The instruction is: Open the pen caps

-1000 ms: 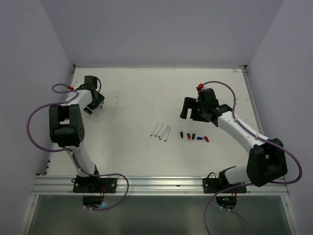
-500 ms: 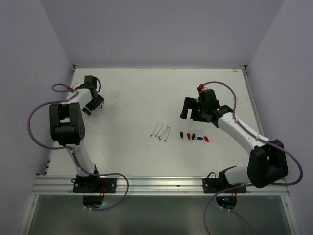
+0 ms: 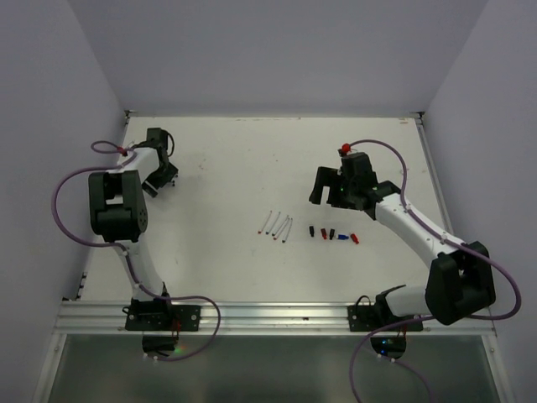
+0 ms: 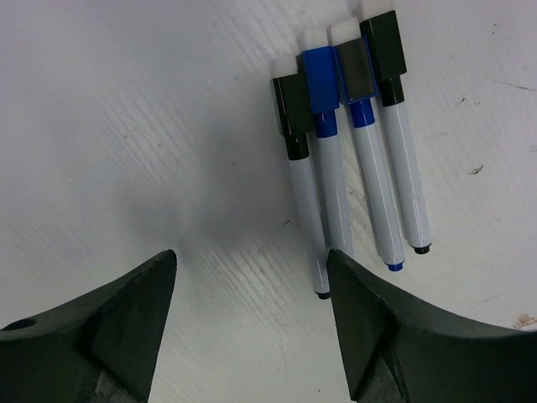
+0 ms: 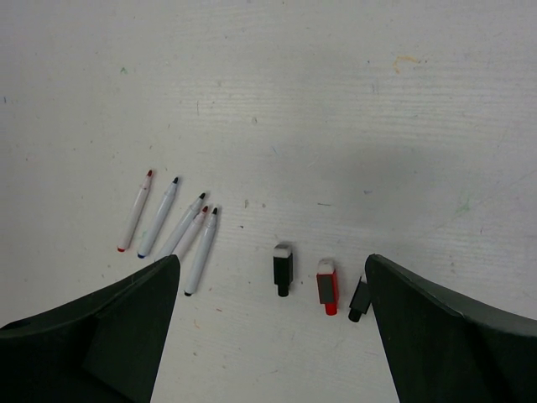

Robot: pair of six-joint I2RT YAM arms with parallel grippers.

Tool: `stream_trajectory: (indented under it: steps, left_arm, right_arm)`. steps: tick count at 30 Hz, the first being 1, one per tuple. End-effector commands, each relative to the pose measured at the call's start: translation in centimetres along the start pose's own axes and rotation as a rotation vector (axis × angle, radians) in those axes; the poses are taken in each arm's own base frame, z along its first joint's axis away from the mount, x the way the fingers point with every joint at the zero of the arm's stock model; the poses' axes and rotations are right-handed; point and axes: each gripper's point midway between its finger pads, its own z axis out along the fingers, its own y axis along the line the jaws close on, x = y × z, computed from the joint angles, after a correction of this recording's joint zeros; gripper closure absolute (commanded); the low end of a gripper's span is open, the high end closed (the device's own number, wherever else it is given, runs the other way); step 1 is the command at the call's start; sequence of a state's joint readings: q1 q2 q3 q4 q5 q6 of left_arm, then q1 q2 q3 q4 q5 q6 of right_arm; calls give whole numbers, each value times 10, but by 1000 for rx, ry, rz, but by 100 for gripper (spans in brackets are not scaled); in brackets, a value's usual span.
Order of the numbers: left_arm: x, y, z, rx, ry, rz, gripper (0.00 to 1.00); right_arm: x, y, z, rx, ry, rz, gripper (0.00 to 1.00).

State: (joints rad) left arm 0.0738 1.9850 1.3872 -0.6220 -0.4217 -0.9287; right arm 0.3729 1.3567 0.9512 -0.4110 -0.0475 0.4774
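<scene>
Four capped pens (image 4: pixel 352 159) lie side by side in the left wrist view, with black and blue pen caps (image 4: pixel 319 80) on their far ends. My left gripper (image 4: pixel 252 256) (image 3: pixel 161 180) hovers open over bare table just left of them, its right fingertip beside the leftmost pen's end. Several uncapped pens (image 5: pixel 172 222) (image 3: pixel 275 224) lie at mid table. Loose caps sit to their right: a black one (image 5: pixel 283 269), a red one (image 5: pixel 327 287) and another black one (image 5: pixel 360 298) half behind a finger. My right gripper (image 5: pixel 273 257) (image 3: pixel 336 198) hangs open above them, holding nothing.
The row of loose caps (image 3: pixel 332 234) also holds a blue and a red one at its right end. Purple cables (image 3: pixel 63 197) loop beside both arms. The table's left edge (image 3: pixel 109 180) and the side wall are close to the left arm.
The left arm has shifted a little, its gripper edging down toward the table. The right arm has barely moved.
</scene>
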Motion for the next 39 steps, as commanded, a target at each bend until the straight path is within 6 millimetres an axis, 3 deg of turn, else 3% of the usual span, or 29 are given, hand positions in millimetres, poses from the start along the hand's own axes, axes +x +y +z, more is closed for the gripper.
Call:
stream_trajectory:
  steps: [1, 11, 15, 20, 24, 27, 31, 32, 33, 35, 36, 37, 39]
  left_arm:
    - [-14, 6, -2, -58, -31, -30, 25]
    - [-4, 23, 10, -165, -7, 18, 28]
    - [1, 25, 14, -148, -15, 30, 43]
    - [7, 18, 20, -98, 0, 43, 71]
    - [16, 26, 21, -106, 10, 32, 100]
    - [19, 41, 11, -131, 1, 2, 100]
    - [17, 56, -18, -89, -30, -38, 100]
    - [7, 53, -37, -32, -62, -45, 100]
    - [12, 55, -45, -14, -65, -26, 100]
    - [0, 39, -79, 133, -126, 20, 100]
    - [11, 24, -94, 219, -131, 83, 100]
    - [7, -2, -126, 390, -159, 95, 100]
    - [36, -32, -164, 606, -178, 263, 100]
  right_arm:
    - [-10, 7, -7, -30, -47, -17, 4]
    - [-9, 6, -8, -31, -49, -18, 3]
    - [-8, 6, -9, -33, -49, -18, 3]
    - [-12, 5, -13, -24, -69, -18, 3]
    - [-14, 5, -16, -20, -81, -25, 3]
    - [-13, 4, -15, -22, -80, -26, 3]
    - [-13, 10, -15, -49, -72, -25, 3]
    - [-13, 11, -15, -54, -68, -26, 3]
    - [-14, 13, -15, -63, -68, -28, 3]
    - [-11, 16, -12, -77, -46, -42, 3]
    - [-10, 20, -13, -96, -26, -49, 4]
    - [-6, 23, -10, -109, -8, -58, 4]
    - [-6, 31, -10, -143, -2, -63, 4]
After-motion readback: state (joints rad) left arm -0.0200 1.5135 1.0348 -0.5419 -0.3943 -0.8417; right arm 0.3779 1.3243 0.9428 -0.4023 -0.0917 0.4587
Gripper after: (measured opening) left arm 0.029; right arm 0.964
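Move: The nearest black pen lies capped, its middle about 3 cm ahead and 4 cm left of the left hand and 2 cm below it, cap end leftward, tail by the far finger. Farther out lie the near blue pen (some 2 cm beyond its middle), the far blue pen (3 cm) and the far black pen (5 cm), all almost level with it sideways. From the right hand, the nearest black pen is roughly 12 cm ahead, 50 cm left and 12 cm below. The left fingers shut on the tail end of the nearest black pen and pinch it, after the hand eases about 1 cm left and down onto it. Then the hand draws back some 7 cm, away from the other pens, nearly level at first, before lifting quickly by about 7 cm and swinging right, the wrist turning about 10 degrees clockwise and the fingertips tipping up a little. ##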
